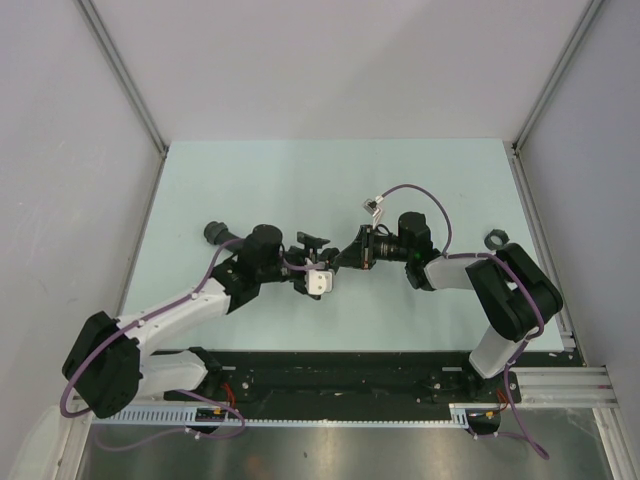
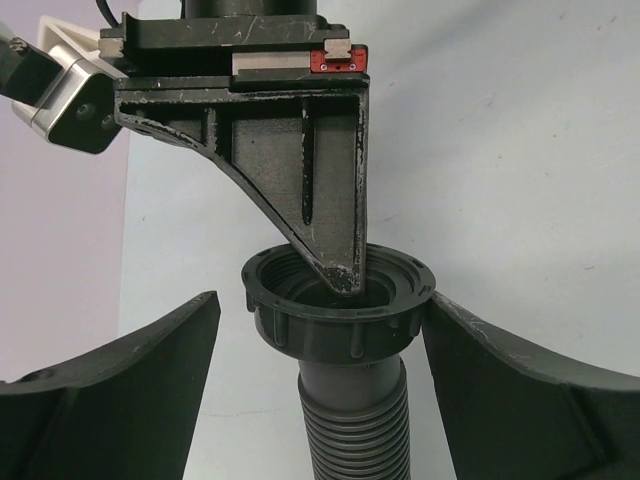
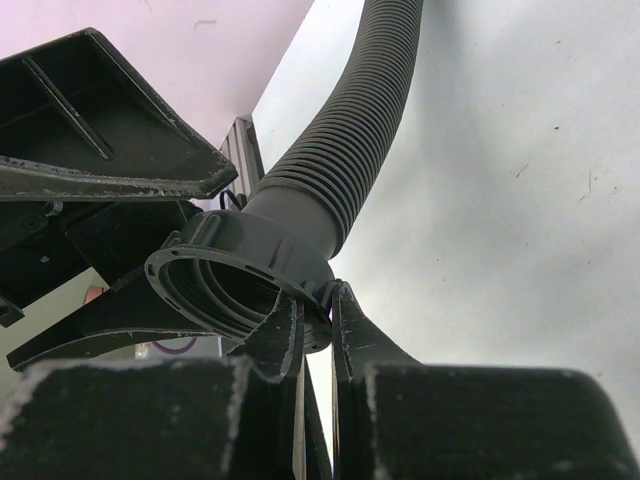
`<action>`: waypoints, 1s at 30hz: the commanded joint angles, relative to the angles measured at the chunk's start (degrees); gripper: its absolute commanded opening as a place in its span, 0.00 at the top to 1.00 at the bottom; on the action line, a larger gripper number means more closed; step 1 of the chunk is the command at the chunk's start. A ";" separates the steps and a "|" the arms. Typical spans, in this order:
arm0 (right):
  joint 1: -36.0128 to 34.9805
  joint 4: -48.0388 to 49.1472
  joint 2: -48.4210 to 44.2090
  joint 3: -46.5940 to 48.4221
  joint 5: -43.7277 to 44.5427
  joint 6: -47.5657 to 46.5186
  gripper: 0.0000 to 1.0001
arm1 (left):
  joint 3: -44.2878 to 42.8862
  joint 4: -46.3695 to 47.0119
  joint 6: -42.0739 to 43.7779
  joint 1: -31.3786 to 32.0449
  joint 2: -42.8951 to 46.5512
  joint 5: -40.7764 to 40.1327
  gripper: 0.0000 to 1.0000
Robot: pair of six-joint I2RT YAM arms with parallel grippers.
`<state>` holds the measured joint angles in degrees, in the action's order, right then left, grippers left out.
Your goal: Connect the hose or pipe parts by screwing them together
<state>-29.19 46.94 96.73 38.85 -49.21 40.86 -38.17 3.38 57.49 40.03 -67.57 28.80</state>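
A black corrugated hose (image 2: pixel 355 430) ends in a wide threaded collar (image 2: pixel 340 300) with a ribbed outside. My right gripper (image 3: pixel 318 305) is shut on the collar's rim (image 3: pixel 230 285), one finger (image 2: pixel 335 230) inside the opening and the other outside. My left gripper (image 2: pixel 322 300) is open around the collar: its right finger is against the collar's side and its left finger stands apart from it. From above, the two grippers meet at mid-table, left (image 1: pixel 318 245) and right (image 1: pixel 352 255). A small black ring nut (image 1: pixel 493 240) lies alone on the table near the right arm's elbow.
A black collared end (image 1: pixel 213 232) sticks out behind the left arm; it may be the hose's other end. The pale green table (image 1: pixel 300 180) has grey walls on both sides. A purple cable (image 1: pixel 420 190) loops above the right wrist.
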 commanded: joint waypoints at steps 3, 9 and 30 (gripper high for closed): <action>-0.34 0.61 -0.31 2.02 -1.41 -0.43 1.00 | -2.35 0.23 -1.33 0.57 -0.54 2.58 0.16; -0.43 0.52 -0.22 2.02 -1.41 -0.43 1.00 | -2.34 -0.30 -1.24 0.75 -1.16 2.23 0.19; 1.59 -6.60 -8.13 1.49 2.37 3.87 0.68 | -2.88 2.33 -15.04 -5.66 -1.51 12.33 0.98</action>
<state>-28.03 40.58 92.73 39.13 -47.44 43.07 -39.90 2.09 48.23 36.07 -69.49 35.62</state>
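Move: Just between the left hand's open fingers hangs the hose collar, its middle about 1 cm back, 1 cm right and 1 cm below the hand point. The right fingertips pinch its lower rim, so the collar's middle lies some 2 cm left and 2 cm above that hand. From the left hand, the right fingertips are roughly 3 cm right, 1 cm back and 3 cm lower; the hose's far end rests about 25 cm left, 6 cm farther out and 10 cm lower. Sinking about 1 cm around the hose collar, the left hand closes its wide-open fingers until they clasp both sides of it, then lifts slightly and rolls some 10 degrees, its forward side going down. The right hand stays put with its pinch until the left has gripped, then opens partway and backs off the rim, about 1 cm up and 1 cm right. ##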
